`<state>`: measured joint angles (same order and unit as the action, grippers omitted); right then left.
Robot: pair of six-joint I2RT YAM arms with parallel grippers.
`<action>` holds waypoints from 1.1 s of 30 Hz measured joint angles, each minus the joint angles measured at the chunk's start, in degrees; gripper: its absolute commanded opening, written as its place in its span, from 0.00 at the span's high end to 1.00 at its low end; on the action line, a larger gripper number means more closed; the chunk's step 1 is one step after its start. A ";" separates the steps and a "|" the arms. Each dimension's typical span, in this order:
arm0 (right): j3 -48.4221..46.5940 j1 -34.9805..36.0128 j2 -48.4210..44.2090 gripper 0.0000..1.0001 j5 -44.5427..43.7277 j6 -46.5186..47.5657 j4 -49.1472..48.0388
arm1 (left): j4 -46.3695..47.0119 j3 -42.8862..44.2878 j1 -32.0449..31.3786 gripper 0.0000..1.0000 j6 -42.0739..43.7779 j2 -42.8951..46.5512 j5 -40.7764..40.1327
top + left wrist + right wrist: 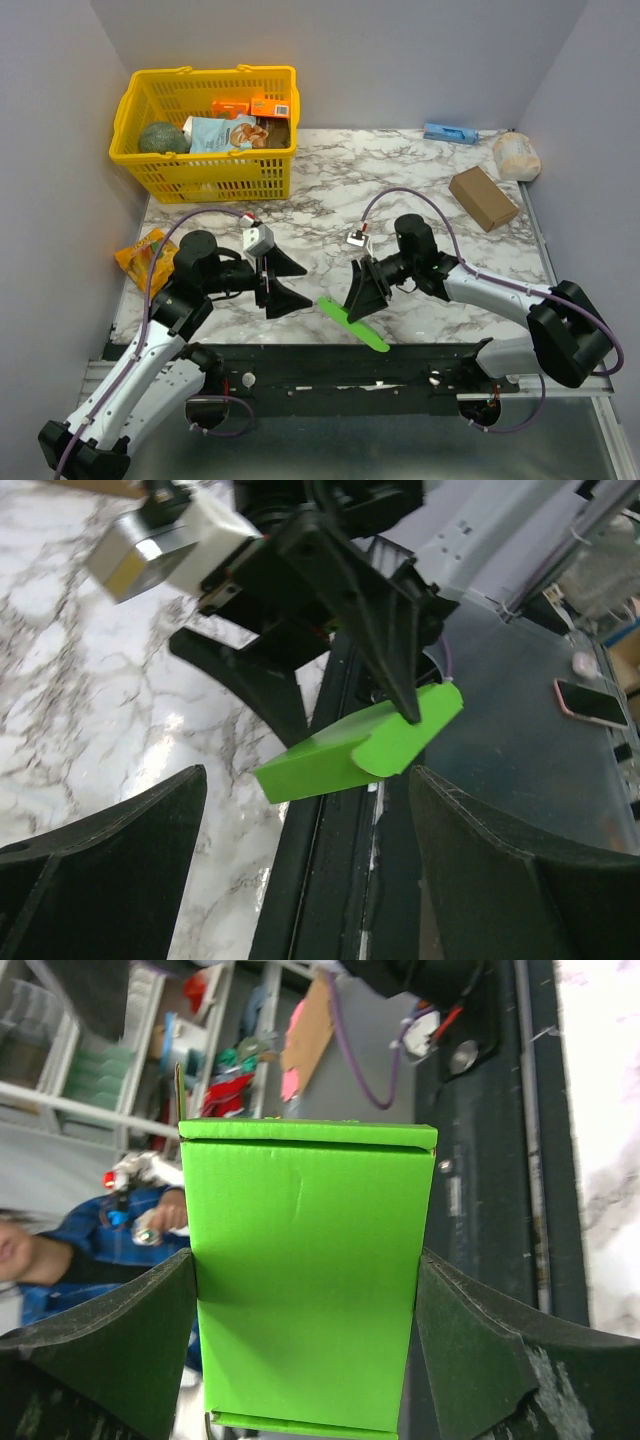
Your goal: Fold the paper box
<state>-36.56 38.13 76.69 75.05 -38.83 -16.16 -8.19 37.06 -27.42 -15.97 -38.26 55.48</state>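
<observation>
The paper box (352, 325) is a bright green open card box, held tilted over the table's near edge. My right gripper (358, 305) is shut on it. In the right wrist view the paper box (305, 1270) fills the gap and touches both fingers of the right gripper (305, 1258). My left gripper (295, 285) stands open just left of it, with nothing between its fingers. In the left wrist view the paper box (360, 750) hangs ahead of the left gripper (308, 772), one right finger tip pressing on its rounded flap.
A yellow basket (205, 130) with groceries stands at the back left. An orange packet (143, 255) lies by the left arm. A brown cardboard box (483, 197), a white bag (516, 155) and a blue item (450, 132) sit at the back right. A black rail (330, 365) runs along the near edge.
</observation>
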 measured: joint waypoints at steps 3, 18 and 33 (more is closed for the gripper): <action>0.00 0.00 -0.07 0.62 2.03 -2.56 -1.29 | 0.33 0.00 -4.15 0.05 2.43 0.66 1.33; 0.00 0.00 -1.38 0.62 7.37 -8.96 -3.10 | -5.33 3.13 -18.80 0.02 14.14 -4.17 -2.58; -0.04 0.00 -1.38 0.62 8.39 -9.92 -2.71 | -1.73 3.98 -28.30 0.19 16.39 -8.11 -11.58</action>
<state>-36.60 38.13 75.31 83.44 -48.75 -18.87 -9.91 41.04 -55.72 0.43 -46.37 43.90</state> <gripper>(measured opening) 0.865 0.930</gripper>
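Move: The right hand already holds the green paper box on edge by its middle, so the box sits right in its grip, level with its fingers. From the open left hand, the box's near end lies about 4 cm to the right, 3 cm back and some 3 cm lower. The box's middle is about 10 cm right, 7 cm back and 3 cm lower. Nothing else stands close. The right hand keeps its pinch on the box and brings it a couple of centimetres up, back and a little to the right before settling. The left hand comes back about 7 cm and right some 6 cm to the box's near end, turning roughly 20 degrees clockwise and rolling a little. Its wide-open fingers straddle that end and just begin to narrow; contact there can't be seen. ##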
